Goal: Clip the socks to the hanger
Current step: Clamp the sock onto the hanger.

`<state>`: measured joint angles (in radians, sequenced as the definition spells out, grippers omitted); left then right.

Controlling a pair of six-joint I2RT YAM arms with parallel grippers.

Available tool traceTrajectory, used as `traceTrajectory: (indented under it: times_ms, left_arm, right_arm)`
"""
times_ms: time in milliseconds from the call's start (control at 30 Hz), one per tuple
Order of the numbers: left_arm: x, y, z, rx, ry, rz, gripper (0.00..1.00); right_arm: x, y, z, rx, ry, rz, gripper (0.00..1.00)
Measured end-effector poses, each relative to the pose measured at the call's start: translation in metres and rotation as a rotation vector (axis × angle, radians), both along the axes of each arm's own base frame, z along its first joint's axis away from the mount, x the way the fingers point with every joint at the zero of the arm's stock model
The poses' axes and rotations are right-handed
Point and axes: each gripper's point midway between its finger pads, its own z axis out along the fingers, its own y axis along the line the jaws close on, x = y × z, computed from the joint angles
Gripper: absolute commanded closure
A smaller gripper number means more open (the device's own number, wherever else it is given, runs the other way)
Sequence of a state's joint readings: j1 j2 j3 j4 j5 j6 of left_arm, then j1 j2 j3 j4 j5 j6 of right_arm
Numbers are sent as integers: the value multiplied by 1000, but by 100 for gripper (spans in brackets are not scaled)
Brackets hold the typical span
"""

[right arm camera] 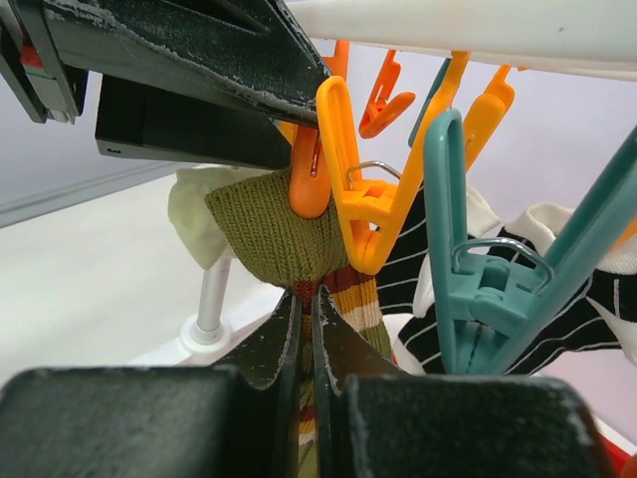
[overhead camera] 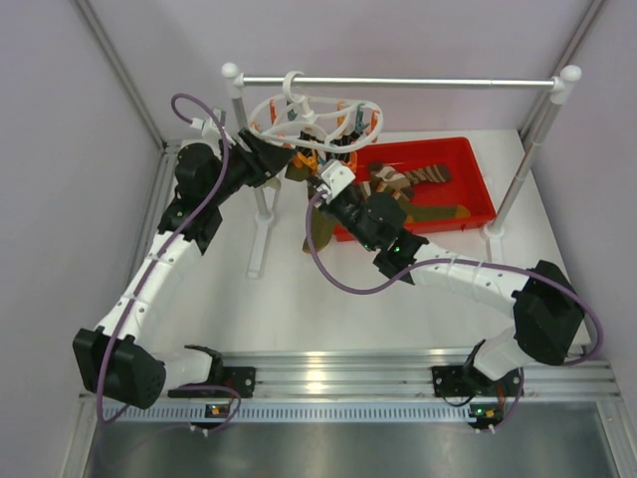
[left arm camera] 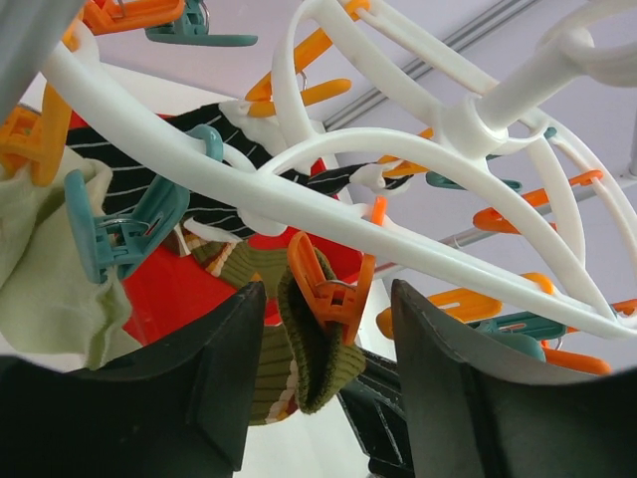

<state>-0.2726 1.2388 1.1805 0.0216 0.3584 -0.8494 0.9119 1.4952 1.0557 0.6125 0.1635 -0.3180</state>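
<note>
The white ring hanger (overhead camera: 304,124) hangs by its hook from the silver rail, with orange and teal clips dangling under it. An orange clip (left arm camera: 328,294) is pinched on the cuff of an olive sock (left arm camera: 311,363) with cream, orange and red stripes. My left gripper (left arm camera: 323,334) stands open around that clip, one finger on each side and touching neither. From below, my right gripper (right arm camera: 309,319) is shut on the same olive sock (right arm camera: 274,234), just under the orange clip (right arm camera: 363,219). More socks (overhead camera: 413,184) lie in the red bin.
A black striped sock (left arm camera: 129,149) and a pale green one (left arm camera: 40,269) hang from orange clips (right arm camera: 488,289). The red bin (overhead camera: 478,164) sits at the back right. The rail (overhead camera: 398,82) rests on two white-capped posts (overhead camera: 261,209) with feet on the table.
</note>
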Motion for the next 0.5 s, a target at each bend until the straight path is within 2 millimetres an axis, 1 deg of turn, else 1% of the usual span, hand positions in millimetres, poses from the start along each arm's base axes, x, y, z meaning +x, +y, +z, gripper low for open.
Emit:
traceTrajectory:
  times_ms: [67,100,133,167,200,267,333,367,433,500]
  left_arm:
    - [0,0,0,0,0,0,39]
    - [0,0,0,1,1,0,39]
    - [0,0,0,1,0,0,39]
    - [0,0,-1,3,2,0,40]
    - [0,0,-1,5,4,1,42]
    - [-1,1,-3,9,8,2,43]
    - [-2,2,-3,13,10,3,44]
    - [-3,2,-2,14,8,3,43]
    - [-5,3,0,16,2,4,43]
    - [-6,4,2,19,-9,3,43]
  right_arm:
    - [0,0,0,0,0,0,100]
    - [0,0,0,-1,0,0,97]
    - [0,0,0,-1,0,0,91]
    - [0,0,0,0,0,0,82]
    - [0,0,0,0,1,1,77]
    - [0,0,0,-3,-1,3,72]
    - [0,0,0,-5,-1,5,69]
    - [0,-1,-1,-8,0,6,64]
    - [1,-4,0,-10,2,7,64]
    - [2,-11,2,-12,2,7,64]
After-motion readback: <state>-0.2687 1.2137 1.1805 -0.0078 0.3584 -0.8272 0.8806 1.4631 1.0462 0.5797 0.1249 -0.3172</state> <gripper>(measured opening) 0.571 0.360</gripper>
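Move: The right hand holds the brown-green sock pinched just under the orange clip, which sits roughly 3 cm ahead, 3 cm to its left and 3 cm above. The yellow clip is about 4 cm ahead, 1 cm left and 3 cm up. The teal clip is some 3 cm ahead, 2 cm right and 3 cm up. The pale sock hangs about 4 cm ahead and 9 cm left, around the same height. From the left hand, the orange clip is level, about 1 cm ahead and 1 cm right, between its already parted fingers. Staying in place at first, the right hand opens its shut fingers to about a third of their range, letting go of the brown-green sock under the orange clip. It then backs off about 1 cm to its right, away from the clip and sock, without turning. The left hand, already open around the clip, stays almost where it is. ##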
